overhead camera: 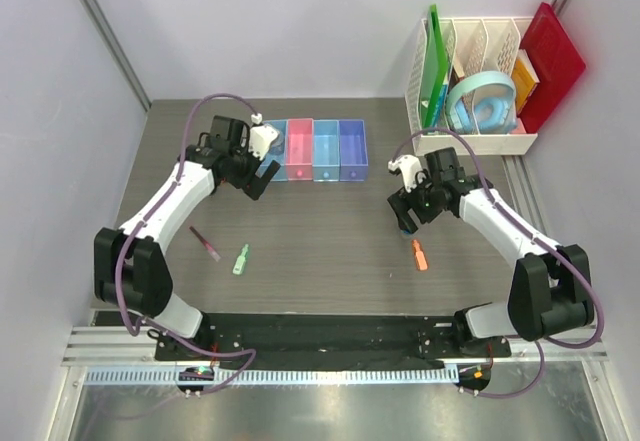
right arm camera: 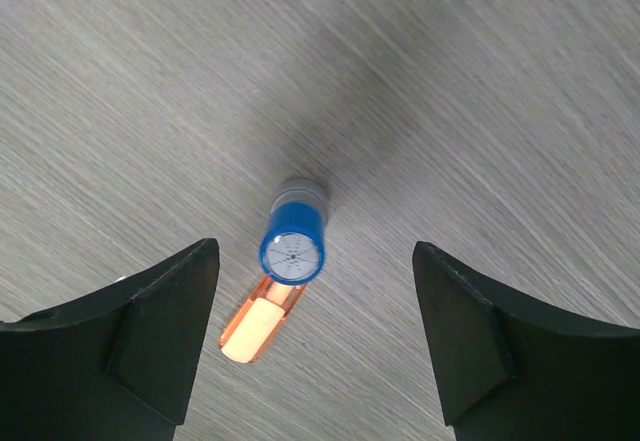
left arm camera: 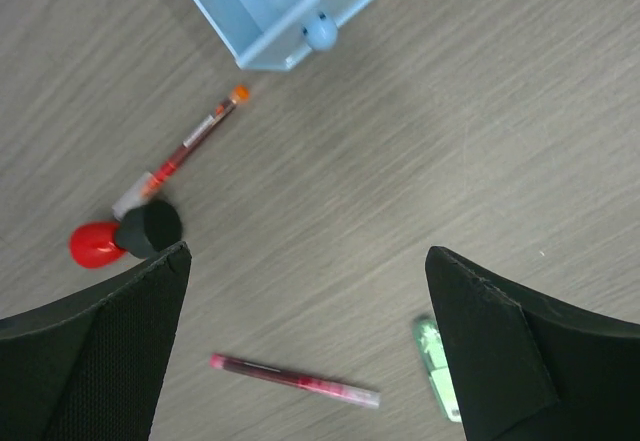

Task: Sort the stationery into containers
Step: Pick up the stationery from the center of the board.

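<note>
The containers are four joined bins: light blue (overhead camera: 277,132), pink (overhead camera: 299,149), light blue (overhead camera: 326,149) and purple-blue (overhead camera: 352,149). My left gripper (overhead camera: 256,183) hangs open in front of the leftmost bin (left arm camera: 270,6), nothing between its fingers. Below it lie a dark red pen (left arm camera: 295,379), a green marker (left arm camera: 435,366), a red pen with an orange tip (left arm camera: 195,141) and a red ball-like piece (left arm camera: 95,244). My right gripper (right arm camera: 315,251) is open around an upright blue-capped piece (right arm camera: 293,246), gaps on both sides. An orange marker (right arm camera: 262,319) lies just on the near side of it.
A white slotted rack (overhead camera: 470,71) with green and red boards and a light-blue ring stands at the back right. A small black cylinder (left arm camera: 148,226) sits against the red ball-like piece. The dark red pen (overhead camera: 206,244) and green marker (overhead camera: 240,259) lie front left, the orange marker (overhead camera: 419,254) front right.
</note>
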### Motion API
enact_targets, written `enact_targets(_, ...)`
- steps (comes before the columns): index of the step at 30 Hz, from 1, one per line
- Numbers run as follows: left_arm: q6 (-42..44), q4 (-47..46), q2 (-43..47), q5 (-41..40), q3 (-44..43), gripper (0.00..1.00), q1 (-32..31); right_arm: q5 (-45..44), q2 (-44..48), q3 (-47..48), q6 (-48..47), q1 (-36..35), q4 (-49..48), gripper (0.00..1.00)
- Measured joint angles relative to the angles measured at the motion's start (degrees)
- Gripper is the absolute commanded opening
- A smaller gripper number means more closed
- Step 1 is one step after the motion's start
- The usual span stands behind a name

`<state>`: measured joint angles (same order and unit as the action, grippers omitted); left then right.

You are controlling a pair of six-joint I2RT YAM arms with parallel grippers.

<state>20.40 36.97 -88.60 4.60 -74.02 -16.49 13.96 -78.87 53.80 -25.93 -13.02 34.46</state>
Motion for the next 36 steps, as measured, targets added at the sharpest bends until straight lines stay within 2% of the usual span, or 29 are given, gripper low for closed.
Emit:
enact_targets(12,-0.7,-1.7,5.1,0.6,5.8,1.0,0.0,-2.8,-2.0,-1.7,0.0,-2.5,0.3,0.48)
enact_targets(14,-0.8,-1.9,5.3,0.6,6.5,1.0,0.0,-3.1,-2.8,-2.1,0.1,-2.8,0.3,0.4)
enact_targets(15,-0.7,-2.1,5.4,0.6,7.0,1.0,0.0,-3.3,-3.1,-2.3,0.1,-3.0,0.3,0.3)
enact_targets(16,-0.7,-2.3,5.6,0.6,7.5,1.0,0.0,-3.4,-3.4,-2.3,0.3,-3.2,0.3,0.24)
enact_targets(19,-0.7,-2.9,6.3,0.6,9.0,1.0,0.0,-4.1,-3.6,-2.4,0.8,-3.8,-0.1,0.12)
enact_targets(23,-0.7,-3.1,6.6,0.5,10.1,1.0,0.7,-4.7,-3.6,-2.4,0.9,-4.5,-0.4,0.08)
enact_targets(30,-1.0,-4.2,6.6,-0.1,10.9,1.0,5.6,-6.4,-2.7,0.1,1.6,-6.4,1.4,0.07)
enact_targets(36,-2.1,-4.6,6.5,0.1,11.2,1.0,10.8,-7.5,-2.8,13.7,2.5,-9.2,3.0,0.05)
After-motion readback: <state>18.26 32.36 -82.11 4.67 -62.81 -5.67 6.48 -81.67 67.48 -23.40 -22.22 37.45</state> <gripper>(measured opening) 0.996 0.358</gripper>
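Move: The blue-capped bottle stands roughly 2 cm back of the open right hand and 4 cm below it, between the fingers' reach. The orange bottle lies about 8 cm back and 3 cm right of that hand, and the purple compartment some 18 cm ahead and 14 cm left. From the left hand, some 11 cm above the table, the red stamp lies about 3 cm ahead and 13 cm left; the pink pen about 11 cm back and 12 cm left. Ease the right gripper back about 2 cm and down 3 cm onto the blue-capped bottle, closing the fingers until they pinch its cap, hold there briefly, then lift some 9 cm while swinging forward and left towards the compartments. Meanwhile draw the empty, open left hand slightly back and down, then some 7 cm left towards the red stamp, turning about 10 degrees counter-clockwise. ##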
